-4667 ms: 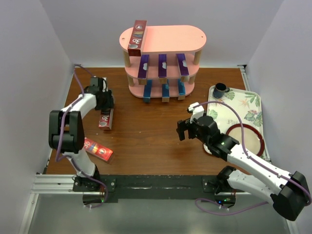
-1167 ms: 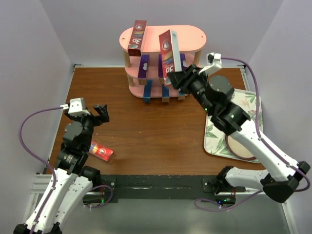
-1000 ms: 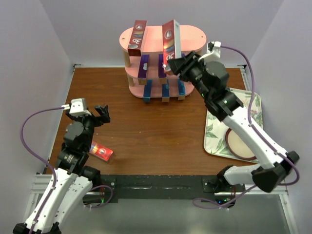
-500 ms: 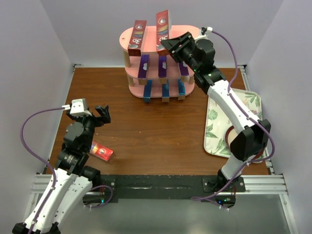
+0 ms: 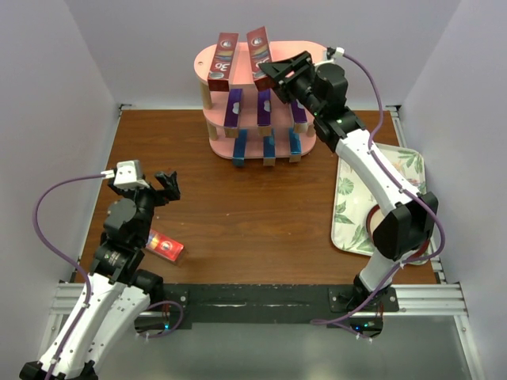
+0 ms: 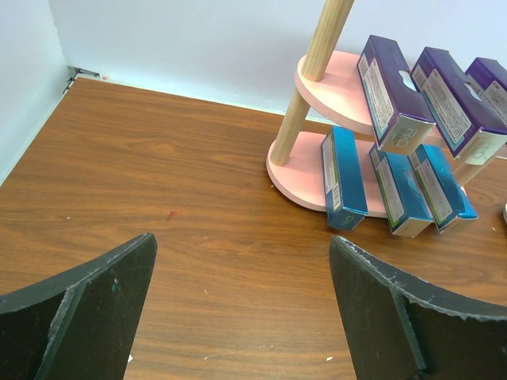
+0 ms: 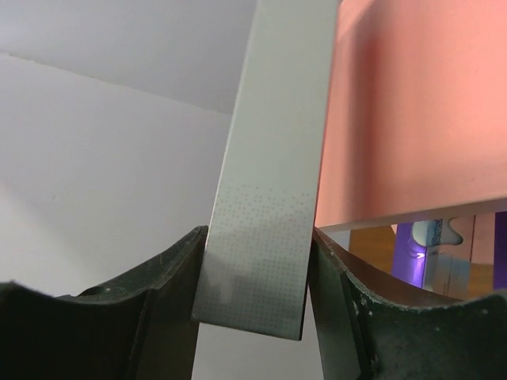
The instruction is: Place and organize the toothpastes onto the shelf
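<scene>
The pink three-tier shelf [image 5: 301, 57] stands at the back of the table. Three purple cartons [image 5: 234, 107] lie on its middle board, three blue ones [image 5: 240, 146] on the bottom board. One red 3D carton [image 5: 223, 60] lies on the top board. My right gripper [image 5: 273, 75] is shut on a second red carton [image 5: 259, 57], held over the top board beside the first; in the right wrist view its grey side [image 7: 273, 182] sits between the jaws. A third red carton [image 5: 165, 247] lies on the table by my left arm. My left gripper [image 5: 166, 184] is open and empty.
A floral tray [image 5: 400, 170] with a round red-rimmed plate [image 5: 388, 229] lies at the right. The left wrist view shows the shelf's wooden post [image 6: 317, 71], purple cartons [image 6: 388, 95] and blue cartons [image 6: 342, 178] across bare brown table [image 6: 158, 182].
My right gripper carried the red carton from in front of the shelf up and back over the top board, then lowered and tilted it beside the first red carton. The left arm stayed still.
</scene>
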{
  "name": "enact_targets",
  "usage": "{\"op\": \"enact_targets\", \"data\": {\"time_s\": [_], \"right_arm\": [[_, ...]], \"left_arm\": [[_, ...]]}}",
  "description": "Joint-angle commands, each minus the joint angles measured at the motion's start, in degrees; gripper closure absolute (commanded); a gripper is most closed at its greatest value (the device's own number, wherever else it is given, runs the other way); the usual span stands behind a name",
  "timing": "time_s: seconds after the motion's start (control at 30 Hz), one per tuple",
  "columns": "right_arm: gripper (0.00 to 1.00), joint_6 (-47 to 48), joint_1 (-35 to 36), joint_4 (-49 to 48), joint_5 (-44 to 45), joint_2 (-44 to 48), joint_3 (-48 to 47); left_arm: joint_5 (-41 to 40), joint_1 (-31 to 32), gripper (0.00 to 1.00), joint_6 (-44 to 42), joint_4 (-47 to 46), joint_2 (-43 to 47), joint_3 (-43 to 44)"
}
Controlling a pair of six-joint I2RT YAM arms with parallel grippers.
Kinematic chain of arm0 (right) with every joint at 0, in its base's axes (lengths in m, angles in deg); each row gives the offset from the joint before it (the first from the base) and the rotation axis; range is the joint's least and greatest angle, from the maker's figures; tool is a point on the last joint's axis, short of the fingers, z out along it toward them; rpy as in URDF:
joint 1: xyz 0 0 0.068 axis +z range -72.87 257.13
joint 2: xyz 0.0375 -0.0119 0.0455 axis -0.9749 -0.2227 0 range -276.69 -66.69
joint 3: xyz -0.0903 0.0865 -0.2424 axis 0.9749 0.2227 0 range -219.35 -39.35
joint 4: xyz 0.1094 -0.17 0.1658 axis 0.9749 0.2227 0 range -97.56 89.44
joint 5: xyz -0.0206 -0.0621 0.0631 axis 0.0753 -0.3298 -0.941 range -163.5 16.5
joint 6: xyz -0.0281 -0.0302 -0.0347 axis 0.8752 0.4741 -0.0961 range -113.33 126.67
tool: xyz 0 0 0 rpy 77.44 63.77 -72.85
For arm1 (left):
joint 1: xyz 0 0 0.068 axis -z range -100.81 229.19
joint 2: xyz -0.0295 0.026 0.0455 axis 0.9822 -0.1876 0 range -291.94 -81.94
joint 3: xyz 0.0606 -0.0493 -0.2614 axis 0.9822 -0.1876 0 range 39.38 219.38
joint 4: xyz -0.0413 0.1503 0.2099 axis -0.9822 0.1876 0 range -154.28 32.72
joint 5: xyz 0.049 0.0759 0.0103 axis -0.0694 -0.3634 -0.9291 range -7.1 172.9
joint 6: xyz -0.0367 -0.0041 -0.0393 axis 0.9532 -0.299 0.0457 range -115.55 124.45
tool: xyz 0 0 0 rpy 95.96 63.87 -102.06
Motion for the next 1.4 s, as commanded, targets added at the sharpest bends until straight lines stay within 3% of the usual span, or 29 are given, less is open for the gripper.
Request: {"op": "enact_targets", "data": {"time_s": [0.0,0.27,0.47,0.67,1.37], "right_arm": [[0.44,-4.20,-0.07,-6.14,0.30,-0.05,-1.31],[0.37,-3.68,0.01,-4.74,3.81,1.44,0.10],[0.19,-0.88,-0.07,-3.07,2.85,2.58,1.15],[0.08,4.13,-0.07,0.70,3.55,5.22,2.21],[0.02,18.38,-0.16,10.37,2.94,8.39,3.09]], "left_arm": [[-0.87,0.32,0.05,-0.52,-1.79,0.31,-0.45],[-0.87,0.40,0.05,-0.43,-1.88,0.22,-0.53],[-0.87,0.40,0.05,-0.43,-1.96,0.13,-0.62],[-0.69,0.49,0.05,-0.43,-2.05,-0.04,-0.71],[-0.34,0.58,0.05,-0.43,-2.14,-0.31,-0.80]]}}
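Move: The red toothpaste box is still loosely between the right fingers by its front end, on the top shelf; its middle is about 6 cm ahead of the hand, 2 cm left and level. The first red box lies 10 cm left of it, about 1 cm below the hand. On the shelf below, some 14 cm lower, the middle purple box is 4 cm ahead and 2 left, the right purple box 4 ahead and 8 right. From the left hand, the held box is about 27 cm ahead, 31 right, 16 up. The right fingers let go of the red box's front end, spreading from about half to nearly full opening above and below it while the hand sinks some 3 cm. The hand then backs away from the box, about 3 cm back and 2–3 cm right, rising slightly and dipping again as it rolls about 15 degrees, its left side dropping. ##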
